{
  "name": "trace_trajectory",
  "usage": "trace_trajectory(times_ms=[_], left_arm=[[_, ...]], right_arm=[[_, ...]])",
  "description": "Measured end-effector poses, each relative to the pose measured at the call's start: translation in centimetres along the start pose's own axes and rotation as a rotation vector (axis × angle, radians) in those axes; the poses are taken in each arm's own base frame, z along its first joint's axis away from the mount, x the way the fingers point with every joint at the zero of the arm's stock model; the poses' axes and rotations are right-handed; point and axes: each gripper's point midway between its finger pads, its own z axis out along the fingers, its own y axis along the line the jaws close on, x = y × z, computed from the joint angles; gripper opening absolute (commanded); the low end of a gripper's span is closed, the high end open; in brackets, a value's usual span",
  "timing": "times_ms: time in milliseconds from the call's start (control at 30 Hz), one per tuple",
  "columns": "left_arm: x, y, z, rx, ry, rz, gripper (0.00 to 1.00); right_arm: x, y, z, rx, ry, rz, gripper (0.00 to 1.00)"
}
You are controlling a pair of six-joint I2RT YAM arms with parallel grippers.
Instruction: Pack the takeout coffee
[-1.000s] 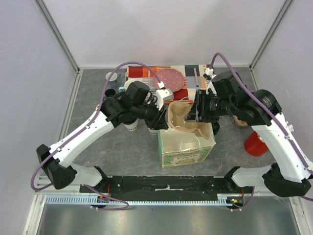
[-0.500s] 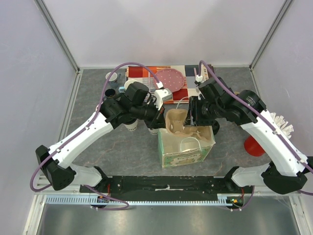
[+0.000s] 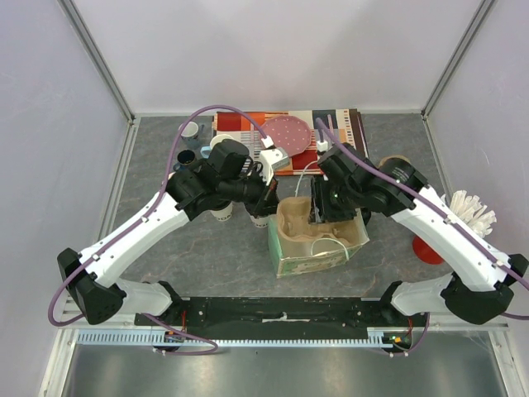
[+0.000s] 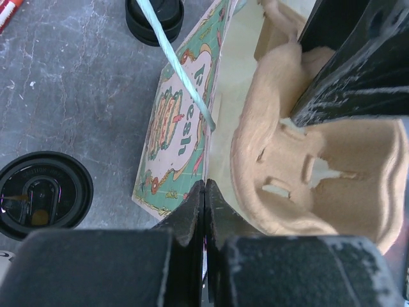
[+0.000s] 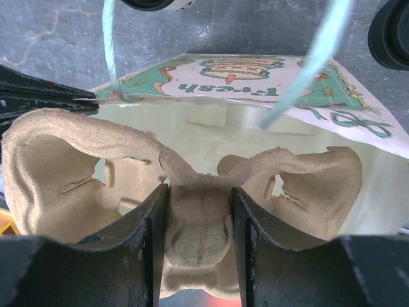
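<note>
A paper bag with green print stands open mid-table. My left gripper is shut on its left rim; the thin paper edge runs between the closed fingers. A tan pulp cup carrier sits in the bag's mouth. My right gripper is shut on the carrier's centre ridge from above. Two cream-white takeout coffee cups stand left of the bag, partly under my left arm. One black-lidded cup top shows beside the bag.
Another black lid lies on the grey table past the bag. Small mugs stand at the back left. A pink plate rests on a patterned mat. A red cup and a white bristled thing sit at the right.
My right gripper has carried the carrier down into the bag's mouth. The left gripper has closed on the bag's rim and stayed in place.
</note>
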Motion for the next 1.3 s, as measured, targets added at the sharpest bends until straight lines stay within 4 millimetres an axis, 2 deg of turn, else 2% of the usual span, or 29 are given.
trace_trajectory(times_ms=[333,733,1033,1133,1300], left_arm=[[-0.5,0.2,0.2,0.0,-0.025,0.021,0.02],[-0.4,0.5,0.5,0.008,-0.022,0.085,0.02],[-0.5,0.2,1.0,0.033,-0.025,0.057,0.02],[-0.6,0.1,1.0,0.037,-0.026,0.057,0.02],[-0.7,-0.3,1.0,0.056,-0.029,0.059,0.02]], right_arm=[[0.2,-0.5,2.1,0.099,0.006,-0.051,0.31],[1.2,-2.7,3.7,0.207,0.021,-0.114,0.31],[3.3,-3.8,6.1,0.283,0.088,-0.159,0.33],[3.7,-4.5,6.5,0.308,0.092,-0.158,0.34],[4.2,-4.9,7.1,0.31,0.063,-0.123,0.47]])
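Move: My right hand already grips the cardboard cup carrier by its middle, just over the open mouth of the paper bag. The bag's middle is some 14 cm below that hand and about 2 cm back. The lidded cup stands about 14 cm left and 6 cm ahead of it, the black lids about 13 cm right and 6 cm ahead. My left hand already pinches the far rim near its left corner; from there, the bag's middle is about 12 cm right, 4 cm back and 13 cm down. I push the carrier down into the bag with my right hand, sinking about 9 cm behind the far printed wall and easing a little to the right on the way. As I go I roll the wrist some 20 degrees, so the fingers stop slanting left and point more nearly straight down, keeping their grip. My left hand stays shut on the rim, holding it with barely a centimetre's drift. ##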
